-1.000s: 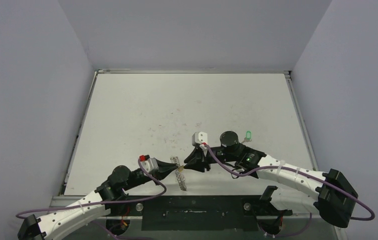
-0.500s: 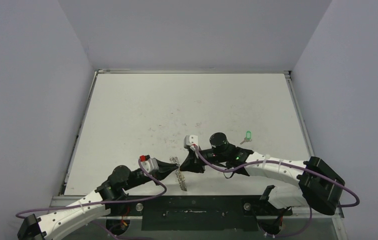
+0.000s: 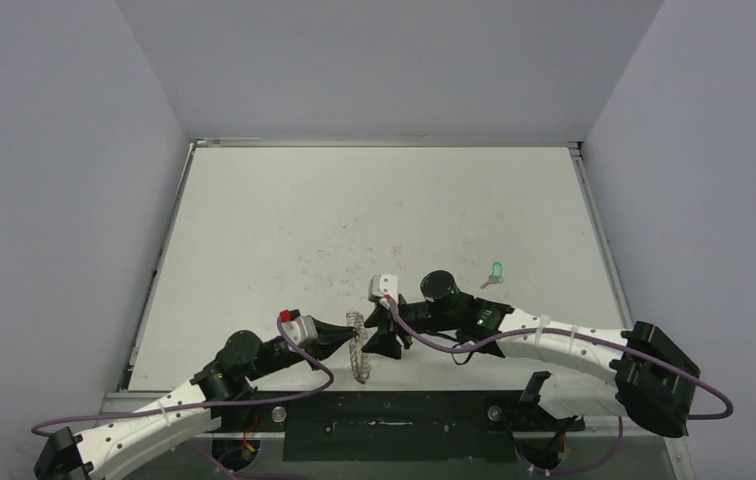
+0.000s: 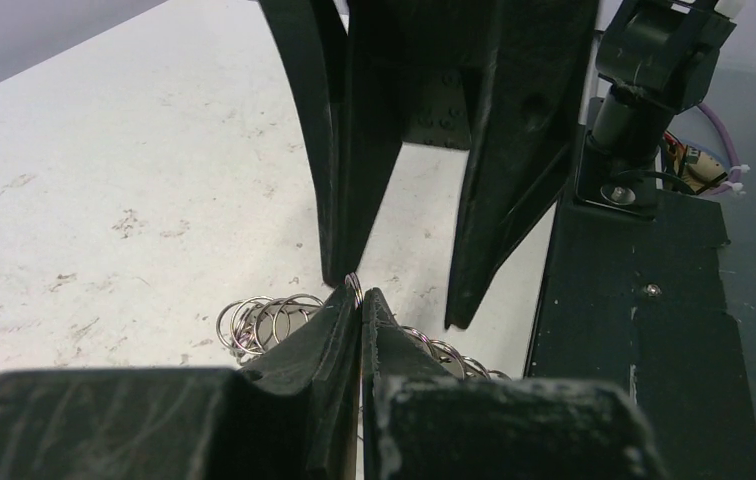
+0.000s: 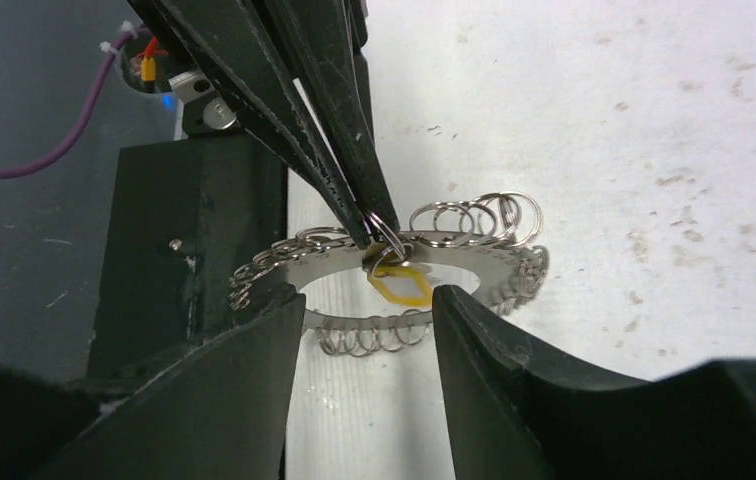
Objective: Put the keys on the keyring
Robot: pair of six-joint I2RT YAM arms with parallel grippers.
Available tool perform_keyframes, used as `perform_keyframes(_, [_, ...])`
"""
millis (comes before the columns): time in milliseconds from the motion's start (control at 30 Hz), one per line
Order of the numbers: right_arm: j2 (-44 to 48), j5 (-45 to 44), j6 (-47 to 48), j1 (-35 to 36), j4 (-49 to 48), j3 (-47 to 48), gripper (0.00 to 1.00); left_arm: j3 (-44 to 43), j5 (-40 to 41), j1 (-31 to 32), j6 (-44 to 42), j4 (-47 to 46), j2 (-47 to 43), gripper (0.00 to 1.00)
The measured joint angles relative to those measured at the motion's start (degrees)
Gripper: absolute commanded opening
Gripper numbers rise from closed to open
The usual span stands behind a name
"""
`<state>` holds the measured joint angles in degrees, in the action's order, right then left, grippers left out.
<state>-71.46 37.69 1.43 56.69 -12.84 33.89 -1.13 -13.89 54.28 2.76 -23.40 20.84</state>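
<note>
The keyring [image 5: 326,268], a flat silver ring fringed with wire loops, hangs just above the table near its front edge. My left gripper [image 4: 361,296] is shut on one of its small loops [image 5: 384,228]. The yellow key [image 5: 401,287] hangs in the ring's open centre, right at that pinched loop. Just short of the yellow key, my right gripper [image 5: 369,305] is open with nothing between its fingers [image 4: 354,150]. In the top view the ring [image 3: 358,352] sits between the left gripper [image 3: 344,333] and the right gripper [image 3: 382,342]. The green key [image 3: 496,270] lies on the table to the right.
The white table [image 3: 354,210] is scuffed in its middle and walled on three sides. A dark mounting strip [image 3: 394,425] with the arm bases runs along the near edge, close under the ring.
The right gripper has opened and let go of the yellow key, which now hangs at the ring. The right arm drew back slightly. The left gripper kept hold of the ring.
</note>
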Motion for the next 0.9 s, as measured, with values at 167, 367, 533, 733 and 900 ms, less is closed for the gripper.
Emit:
perform_keyframes(167, [8.92,-6.4,0.33,-0.94,3.87,-0.22,0.78,-0.57,2.05,0.0,0.55,-0.35,1.44,0.0])
perform_keyframes(367, [18.86,-18.36,-1.7,-2.36,4.83,-3.52,0.96,-6.38,6.56,0.0,2.12,0.22,12.0,0.0])
perform_keyframes(533, [22.03,-26.23,-4.83,-3.1,7.06,-6.14,1.0,-16.9,12.11,0.0,6.29,4.09,26.73,0.0])
perform_keyframes(733, [24.33,-34.49,-10.73,-3.61,10.93,-6.58,1.0,-29.73,19.65,-0.15,12.02,8.83,44.61,0.2])
perform_keyframes(900, [25.75,-41.81,-18.67,-4.24,15.87,-6.6,1.0,-33.44,19.8,-2.69,17.4,11.82,54.38,0.93])
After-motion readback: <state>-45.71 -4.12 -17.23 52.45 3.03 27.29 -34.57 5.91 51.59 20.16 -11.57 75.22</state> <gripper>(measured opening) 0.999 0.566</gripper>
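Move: The keyring hangs on edge from the left fingertips, its middle some 6 cm below them, with the yellow key about 3 cm below and 1 cm to the right; the bare table it will be laid on is roughly 9 cm ahead, 4 cm right and 13 cm below. The green key lies about 27 cm ahead, 31 cm to the right and 12 cm below the right hand; from that hand the keyring is some 2 cm ahead, 3 cm left and 5 cm lower. The keyring, still pinched by one small ring, is carried forward about 10 cm and a little right by the left hand, which swings its fingers forward and down, sinks late and opens to let go. The right hand, holding nothing, rises 5 cm clear, then eases down while going right and forward towards the green key, opening fully and turning some 50 degrees clockwise. ##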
